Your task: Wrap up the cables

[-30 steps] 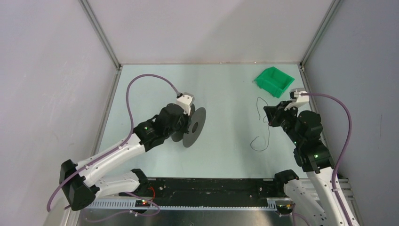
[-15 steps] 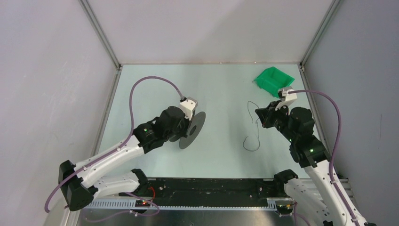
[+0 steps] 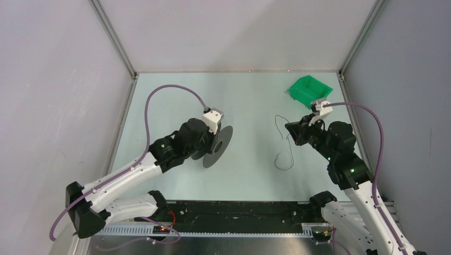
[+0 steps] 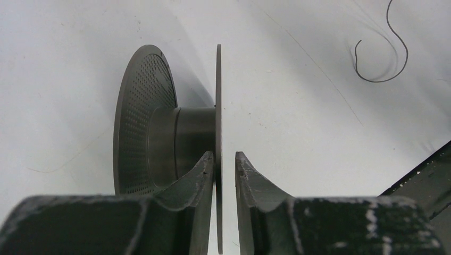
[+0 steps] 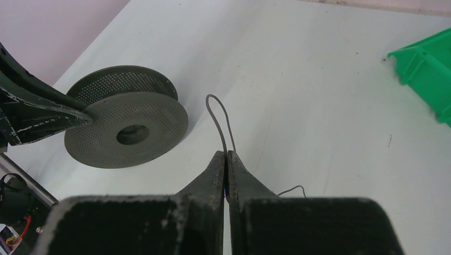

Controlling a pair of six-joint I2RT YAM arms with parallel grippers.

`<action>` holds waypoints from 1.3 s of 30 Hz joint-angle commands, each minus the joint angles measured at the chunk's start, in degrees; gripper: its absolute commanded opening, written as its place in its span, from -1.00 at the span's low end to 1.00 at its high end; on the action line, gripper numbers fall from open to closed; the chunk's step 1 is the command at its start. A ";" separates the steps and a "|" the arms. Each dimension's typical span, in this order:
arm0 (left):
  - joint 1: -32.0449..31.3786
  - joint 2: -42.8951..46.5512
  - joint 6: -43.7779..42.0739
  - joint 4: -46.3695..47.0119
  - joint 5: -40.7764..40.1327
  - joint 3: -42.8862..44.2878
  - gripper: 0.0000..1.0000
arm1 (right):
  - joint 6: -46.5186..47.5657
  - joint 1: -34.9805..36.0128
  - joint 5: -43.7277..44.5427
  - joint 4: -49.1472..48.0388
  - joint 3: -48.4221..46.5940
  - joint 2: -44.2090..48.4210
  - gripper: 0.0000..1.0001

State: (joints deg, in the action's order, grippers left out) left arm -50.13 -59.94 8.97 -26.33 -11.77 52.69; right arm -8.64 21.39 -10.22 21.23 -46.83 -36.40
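The cable (image 3: 283, 169) is a thin dark curly strand on the right half of the table. My right gripper (image 3: 290, 130) is shut on its upper part. In the right wrist view a loop of the cable (image 5: 211, 96) sticks out past the closed fingertips of the right gripper (image 5: 227, 154). The dark grey spool (image 3: 220, 142) stands on edge at mid-left. My left gripper (image 4: 225, 156) has one of the spool's (image 4: 143, 106) flat discs loosely between its slightly open fingers. The cable's lower curl (image 4: 405, 53) shows far off in the left wrist view. The spool (image 5: 154, 125) lies to the left of the loop, apart from it.
A green bin (image 3: 309, 90) sits at the back right, just behind my right gripper, and shows in the right wrist view (image 5: 428, 69). Grey walls enclose the table on three sides. The black base rail (image 3: 234, 210) runs along the near edge.
My right gripper has moved left toward the spool, carrying the cable with it. My left gripper shifted the spool slightly, then opened a little.
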 commanded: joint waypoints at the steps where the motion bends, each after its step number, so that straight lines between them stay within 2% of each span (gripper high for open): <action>1: -0.23 2.33 -0.46 0.18 0.21 2.37 -0.44 | 1.00 0.56 -1.69 -3.84 -0.28 0.51 -0.92; 5: -0.24 3.07 -0.28 0.14 -0.22 2.39 -0.34 | 1.00 0.84 -1.95 -4.36 -0.28 0.29 -0.92; 15: -0.24 2.14 -0.58 0.15 -1.30 2.68 -0.25 | 1.34 1.35 -2.02 -5.34 -0.28 0.36 -0.92; 21: -0.26 2.63 0.55 0.13 -1.74 3.59 -0.12 | 1.55 1.91 -3.77 -6.18 -0.13 -0.45 -0.92; 25: -0.15 2.92 0.80 0.15 -1.65 5.76 0.11 | 2.11 2.44 -7.32 -13.32 2.03 -2.00 -0.93; 33: 2.21 -0.64 -0.48 0.14 2.50 11.30 0.18 | 0.29 3.95 -9.79 -25.89 3.50 -8.80 -0.95; 39: 3.09 -6.45 -8.42 0.14 6.52 13.48 0.28 | -0.88 4.94 -7.61 -25.63 3.50 -7.13 -0.94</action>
State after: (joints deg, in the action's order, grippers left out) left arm -47.35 -63.24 6.48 -26.94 -8.84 63.99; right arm -8.67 25.67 -18.46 0.34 -42.74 -46.02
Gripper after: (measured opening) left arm 0.624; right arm 0.033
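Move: The spool stands on its rims by the left hand, whose slightly parted fingers are still astride its right-hand flange; its middle is about 5 cm ahead, 1 cm right and 5 cm below. From the right hand, holding the cable, that spool lies some 26 cm left, 3 cm ahead and 13 cm lower. The cable's curled tail hangs about 4 cm back, 3 cm right and 21 cm below this hand; the green bin is roughly 30 cm ahead, 18 cm right, 19 cm down. The left fingers, already parting, open wide on either side of the spool's flange and come free of it; that hand creeps up at first, then lifts quickly, about 6.5 cm in all, ending with a short reach forward. The right hand keeps its pinch on the cable and carries it left towards the spool, slowly then faster, some 6 cm with a little forward, turning about 10 degrees counter-clockwise. ##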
